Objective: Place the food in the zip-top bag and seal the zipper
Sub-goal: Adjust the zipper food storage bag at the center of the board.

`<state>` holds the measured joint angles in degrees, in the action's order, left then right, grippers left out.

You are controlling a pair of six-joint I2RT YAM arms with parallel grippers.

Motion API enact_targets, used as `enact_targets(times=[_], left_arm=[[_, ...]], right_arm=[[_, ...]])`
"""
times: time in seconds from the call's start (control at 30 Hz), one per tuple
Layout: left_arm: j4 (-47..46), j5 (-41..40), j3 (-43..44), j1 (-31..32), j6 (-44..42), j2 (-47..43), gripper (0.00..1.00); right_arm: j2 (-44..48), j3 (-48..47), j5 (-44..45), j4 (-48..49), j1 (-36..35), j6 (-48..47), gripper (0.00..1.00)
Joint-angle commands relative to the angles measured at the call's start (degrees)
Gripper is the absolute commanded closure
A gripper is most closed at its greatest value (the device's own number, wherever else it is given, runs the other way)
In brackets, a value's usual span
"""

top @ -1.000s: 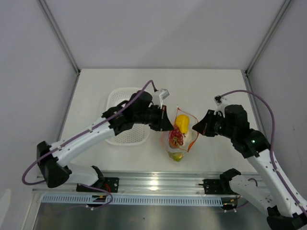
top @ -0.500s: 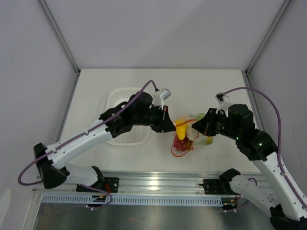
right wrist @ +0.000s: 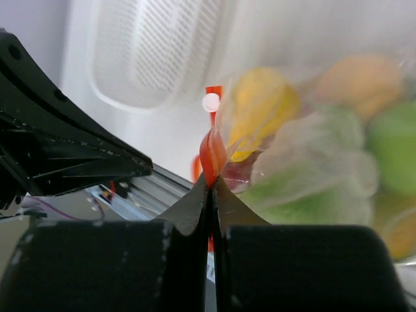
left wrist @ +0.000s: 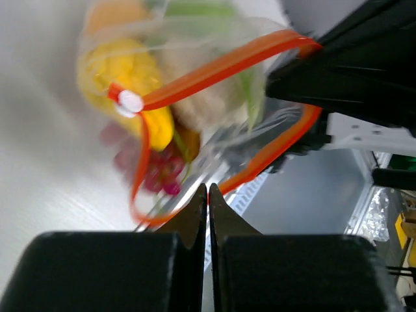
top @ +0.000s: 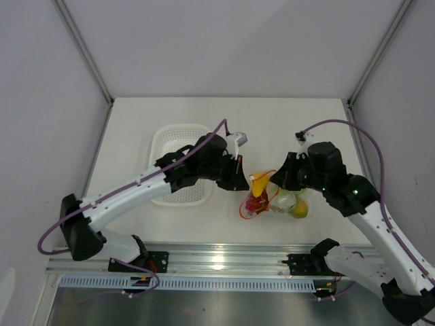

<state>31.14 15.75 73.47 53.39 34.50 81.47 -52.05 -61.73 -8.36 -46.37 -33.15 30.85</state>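
The zip-top bag [top: 277,201] hangs between my two grippers, tilted down to the right. Inside it are a yellow fruit [top: 258,185], purple-red grapes [top: 254,202] and a green apple [top: 298,209]. The orange-red zipper [top: 264,175] gapes open in a loop, with its white slider [left wrist: 130,101] at one end. My left gripper [top: 242,183] is shut, with the zipper strip [left wrist: 260,162] meeting its tips [left wrist: 208,188]. My right gripper [top: 279,179] is shut on the folded zipper strip [right wrist: 212,153] at the end away from the slider [right wrist: 210,102]. Yellow, orange and green food shows blurred through the plastic in both wrist views.
The white perforated basket [top: 178,163] stands to the left of the bag, partly under my left arm; it also shows in the right wrist view [right wrist: 156,52]. The metal rail [top: 224,258] runs along the table's near edge, close below the bag.
Both grippers have kept their hold and barely moved. The bag has swung from hanging straight down to tilting right, and the food has rolled toward the right end.
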Motion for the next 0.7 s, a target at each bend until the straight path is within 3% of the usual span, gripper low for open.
enact_targets(times=[0.0,0.13,0.23,0.37,0.47,0.67], left_arm=[[-1.7,-0.5,2.4,0.8,-0.5,-5.9,0.99],[-2.1,-4.8,-2.5,-0.1,-1.9,-4.2,1.0],[-1.2,-8.4,-5.3,0.0,-2.4,-3.8,0.96],[-5.4,-9.9,-14.5,0.1,-0.3,-9.7,0.44],[-4.7,-10.9,-17.6,0.8,0.2,-12.5,0.38],[-4.5,-14.5,-20.6,2.2,1.6,-16.2,0.4]], right_arm=[[4.5,-3.8,-1.1,1.3,-0.5,1.0,1.0],[2.8,4.0,-1.6,5.2,0.8,1.4,1.0],[-0.3,2.8,-5.0,5.4,2.1,1.4,1.0],[2.3,0.7,-3.9,5.6,0.5,1.8,1.0],[2.9,0.6,-4.3,4.0,0.7,1.8,1.0],[3.4,3.5,-5.6,6.0,0.6,3.1,1.0]])
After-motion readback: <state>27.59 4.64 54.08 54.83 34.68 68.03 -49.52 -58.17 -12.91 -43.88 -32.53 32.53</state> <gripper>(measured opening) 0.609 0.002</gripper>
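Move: The loose near edge of the food storage bag's red rim is about 3 cm to the right of the empty left hand, 3 cm back and 5 cm below. From that hand the grapes lie some 5 cm right, 4 back and 9 down, the yellow fruit 6 right, 1 ahead and 7 down. From the right hand, pinching the rim's far part, that loose edge is about 11 cm left, 4 back and 6 below. The left hand bobs up, drops about 12 cm while drawing 6 cm left and opening; right keeps its pinch. ##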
